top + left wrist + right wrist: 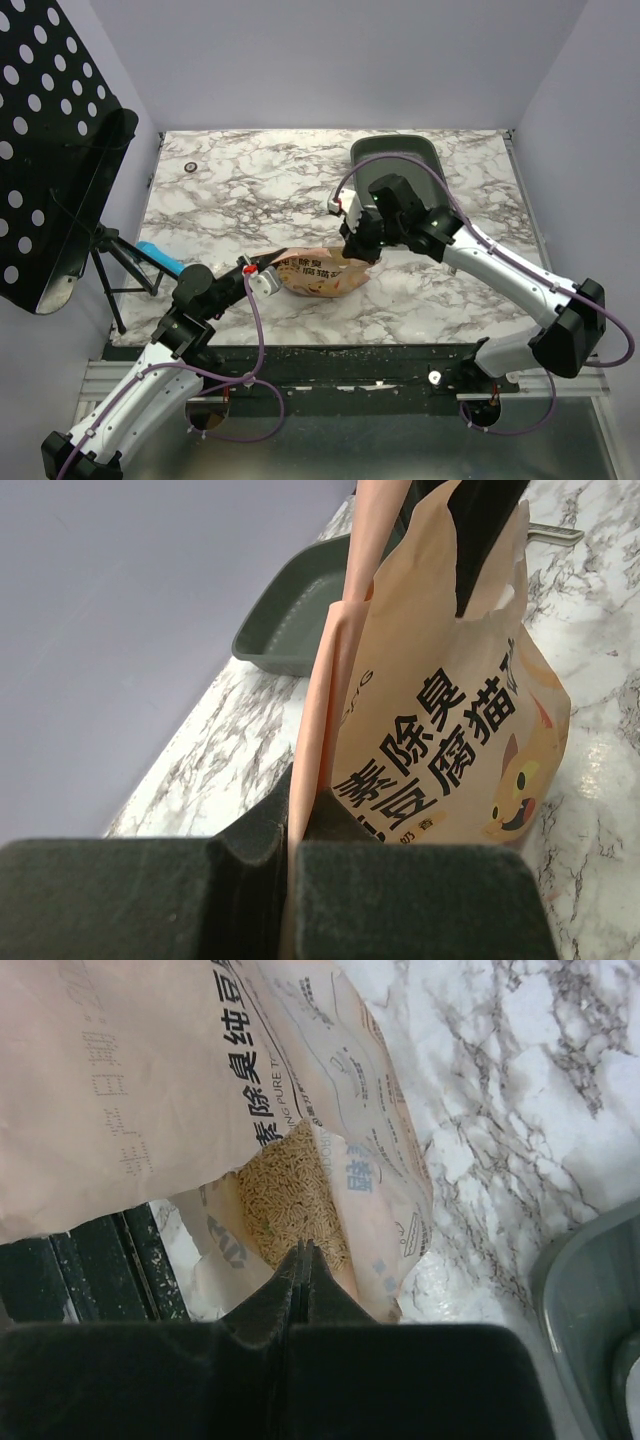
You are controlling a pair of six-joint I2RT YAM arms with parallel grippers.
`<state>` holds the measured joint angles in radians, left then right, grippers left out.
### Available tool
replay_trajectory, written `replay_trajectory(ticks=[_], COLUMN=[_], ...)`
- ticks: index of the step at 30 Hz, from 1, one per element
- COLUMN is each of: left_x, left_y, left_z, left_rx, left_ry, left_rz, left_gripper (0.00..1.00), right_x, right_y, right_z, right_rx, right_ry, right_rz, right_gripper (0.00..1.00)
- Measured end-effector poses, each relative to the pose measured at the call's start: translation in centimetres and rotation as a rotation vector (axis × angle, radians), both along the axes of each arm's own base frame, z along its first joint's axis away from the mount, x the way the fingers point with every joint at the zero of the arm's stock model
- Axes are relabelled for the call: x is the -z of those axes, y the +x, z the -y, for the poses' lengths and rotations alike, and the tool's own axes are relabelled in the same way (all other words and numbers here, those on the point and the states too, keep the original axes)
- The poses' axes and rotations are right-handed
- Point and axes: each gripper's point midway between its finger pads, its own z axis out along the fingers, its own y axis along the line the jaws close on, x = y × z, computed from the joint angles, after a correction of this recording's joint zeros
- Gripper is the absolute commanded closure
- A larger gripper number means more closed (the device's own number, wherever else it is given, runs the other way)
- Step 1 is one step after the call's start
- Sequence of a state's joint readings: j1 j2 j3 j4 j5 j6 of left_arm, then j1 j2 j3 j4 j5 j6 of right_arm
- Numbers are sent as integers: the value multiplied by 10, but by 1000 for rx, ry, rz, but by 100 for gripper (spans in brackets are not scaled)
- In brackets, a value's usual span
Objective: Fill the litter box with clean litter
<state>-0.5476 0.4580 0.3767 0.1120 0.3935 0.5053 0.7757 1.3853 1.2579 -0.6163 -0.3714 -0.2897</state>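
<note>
The dark grey litter box [395,160] stands at the table's far right; its corner shows in the left wrist view [300,620] and the right wrist view [590,1300]. An orange-tan printed bag [320,275] lies between the arms. My left gripper [268,277] is shut on the bag's left edge, with the bag [450,730] pinched between the pads [290,820]. My right gripper [358,250] is at the bag's right end. Its jaws [303,1250] are shut over the tan clean litter [290,1190] showing in the bag [120,1090]. No film shows between them.
A black perforated stand [50,150] leans at the left, with a blue object [160,258] below it. A small dark ring [190,166] lies at the far left of the marble table [250,200]. A grey handle [555,532] sticks out beyond the bag.
</note>
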Motion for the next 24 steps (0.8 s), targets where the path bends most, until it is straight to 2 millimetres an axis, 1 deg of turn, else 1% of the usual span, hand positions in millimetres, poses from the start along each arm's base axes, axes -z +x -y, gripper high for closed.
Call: replay_trajectory(ticks=[5, 6, 8, 10, 11, 12, 13, 14, 16, 18, 21, 24], left_x=[0, 0, 0, 0, -1, -1, -1, -1, -4, -9, -22, -25], left_y=[0, 0, 0, 0, 1, 1, 0, 0, 0, 1, 4, 8], left_z=[0, 0, 1, 2, 3, 4, 5, 7, 10, 13, 17, 19], left_rx=[0, 1, 1, 5, 8, 13, 20, 25, 41, 54, 65, 66], left_ry=[-3, -4, -7, -13, -16, -17, -20, -22, -29, -30, -24, 6], left_rz=[-2, -3, -7, -11, -13, -15, -18, -18, -20, -20, -19, -39], left_gripper=[98, 96, 92, 90, 88, 85, 81, 77, 71, 70, 70, 69], right_x=[25, 30, 40, 50, 53, 55, 56, 56, 54, 51, 49, 48], right_y=[-4, -5, -8, -13, -15, -15, -16, -17, -18, -17, -14, -13], right_z=[-5, -6, -9, -11, -13, -14, -16, -17, -19, -22, -24, -24], right_rx=[-27, -37, -61, -91, -106, -117, -125, -131, -137, -141, -141, -136], right_ry=[-45, -53, -70, -90, -96, -100, -100, -97, -88, -79, -69, -69], right_rz=[-59, -70, -97, -133, -148, -158, -166, -171, -173, -163, -152, -145], right_gripper=[99, 92, 68, 54, 45, 40, 32, 26, 20, 16, 15, 15])
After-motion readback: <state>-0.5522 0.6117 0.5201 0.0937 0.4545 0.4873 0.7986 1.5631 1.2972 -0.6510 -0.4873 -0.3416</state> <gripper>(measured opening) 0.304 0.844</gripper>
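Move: The right hand, shut, is at the mouth of the litter bag, whose middle lies about 5 cm to its left, 2 cm back and 9 cm below. The litter box is centred some 22 cm ahead and 15 cm to the right of that hand, with the scoop about 16 cm ahead and 18 cm right, both roughly 19 cm lower. The left hand already pinches the bag's top strip; the bag's middle is about 8 cm right, 3 cm back and 12 cm below. The right fingers push shut into the litter bag's mouth, the hand sinking about 5 cm with a little travel left and back towards the litter, tipping some 10 degrees, then spread wide there. Meanwhile the left hand eases its pinch on the top strip, opening about a third and lifting 2–3 cm while shifting about 2 cm right. ##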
